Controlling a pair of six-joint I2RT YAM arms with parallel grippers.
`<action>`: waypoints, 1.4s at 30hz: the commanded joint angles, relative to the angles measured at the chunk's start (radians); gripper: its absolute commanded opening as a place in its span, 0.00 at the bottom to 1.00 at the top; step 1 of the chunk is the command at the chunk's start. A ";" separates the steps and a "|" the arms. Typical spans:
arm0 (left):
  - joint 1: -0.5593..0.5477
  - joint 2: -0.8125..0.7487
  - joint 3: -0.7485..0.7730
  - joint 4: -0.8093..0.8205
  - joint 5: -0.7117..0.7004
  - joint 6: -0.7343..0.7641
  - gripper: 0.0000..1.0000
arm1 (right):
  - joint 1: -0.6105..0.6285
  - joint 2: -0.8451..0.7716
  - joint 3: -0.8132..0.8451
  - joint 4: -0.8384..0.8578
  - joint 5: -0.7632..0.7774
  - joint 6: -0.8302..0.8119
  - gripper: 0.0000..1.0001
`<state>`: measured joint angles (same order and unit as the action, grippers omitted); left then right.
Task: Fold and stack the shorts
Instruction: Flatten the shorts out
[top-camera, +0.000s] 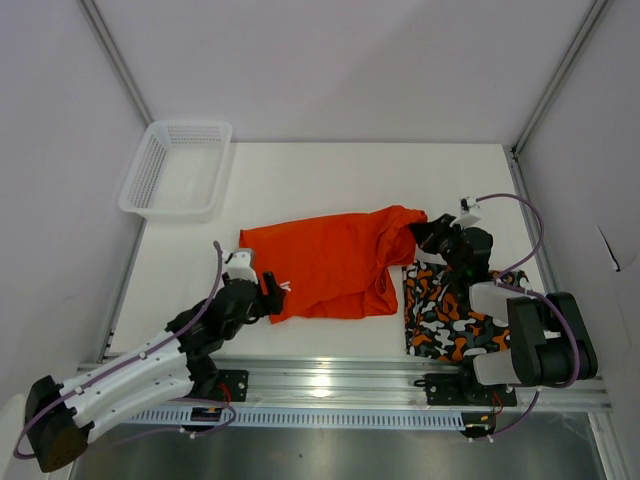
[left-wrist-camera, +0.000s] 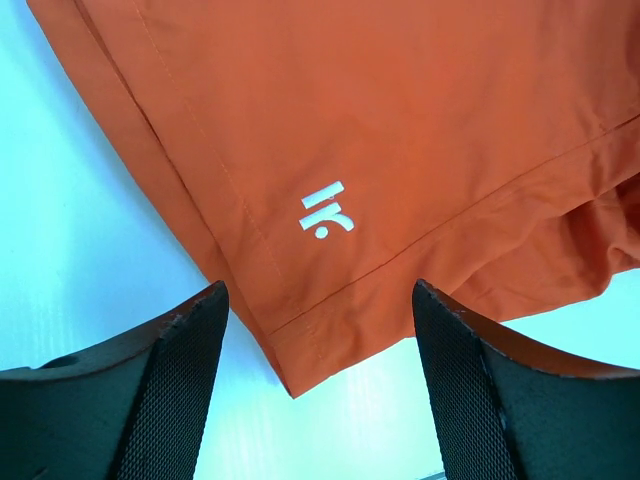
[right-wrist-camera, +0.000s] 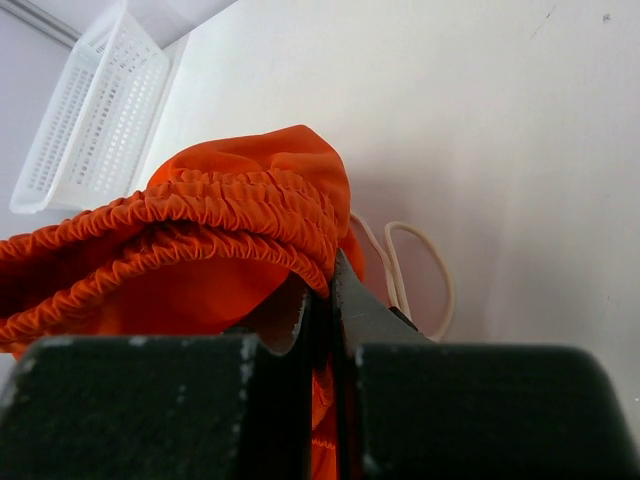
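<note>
The plain orange shorts (top-camera: 330, 262) lie spread across the middle of the table. My right gripper (top-camera: 425, 232) is shut on their elastic waistband (right-wrist-camera: 230, 215) at the right end, lifting it slightly; the white drawstring (right-wrist-camera: 420, 262) loops on the table beyond. The patterned shorts (top-camera: 440, 312) lie folded at the front right, partly under the right arm. My left gripper (top-camera: 272, 293) stands open at the orange shorts' front-left leg hem. In the left wrist view the hem corner (left-wrist-camera: 295, 375) with a small white logo (left-wrist-camera: 325, 210) lies between the open fingers (left-wrist-camera: 180, 380), not pinched.
A white mesh basket (top-camera: 175, 165) stands at the back left corner, also in the right wrist view (right-wrist-camera: 90, 110). Bare white table (top-camera: 330, 180) lies behind the shorts. A metal rail (top-camera: 340, 385) runs along the near edge.
</note>
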<state>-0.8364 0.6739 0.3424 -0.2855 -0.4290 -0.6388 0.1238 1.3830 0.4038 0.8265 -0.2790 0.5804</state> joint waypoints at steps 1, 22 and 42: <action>0.013 -0.002 0.003 -0.021 0.005 -0.055 0.76 | -0.006 0.010 0.000 0.072 -0.011 0.013 0.00; 0.195 0.142 -0.080 0.154 0.365 -0.148 0.63 | -0.006 0.004 0.000 0.069 -0.012 0.019 0.00; 0.312 0.008 -0.138 0.226 0.282 -0.176 0.00 | -0.004 0.008 -0.011 0.089 -0.023 0.027 0.00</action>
<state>-0.5625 0.7467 0.1993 -0.0715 -0.1032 -0.8127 0.1238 1.3849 0.3981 0.8455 -0.3019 0.6003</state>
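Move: The left hand, open, hangs about 5 cm above its pinch spot by the red shorts' near left corner, with no sideways gap to speak of. The white logo lies some 3 cm farther out and 3 cm to the right; the shorts' far left corner is about 14 cm ahead and 7 cm left. From the right hand, already gripping the waistband, the pinch spot is roughly 33 cm left, 16 cm back and 10 cm lower. The left hand sinks about 4 cm, tilting and rolling, and pinches the red shorts' near left corner. ##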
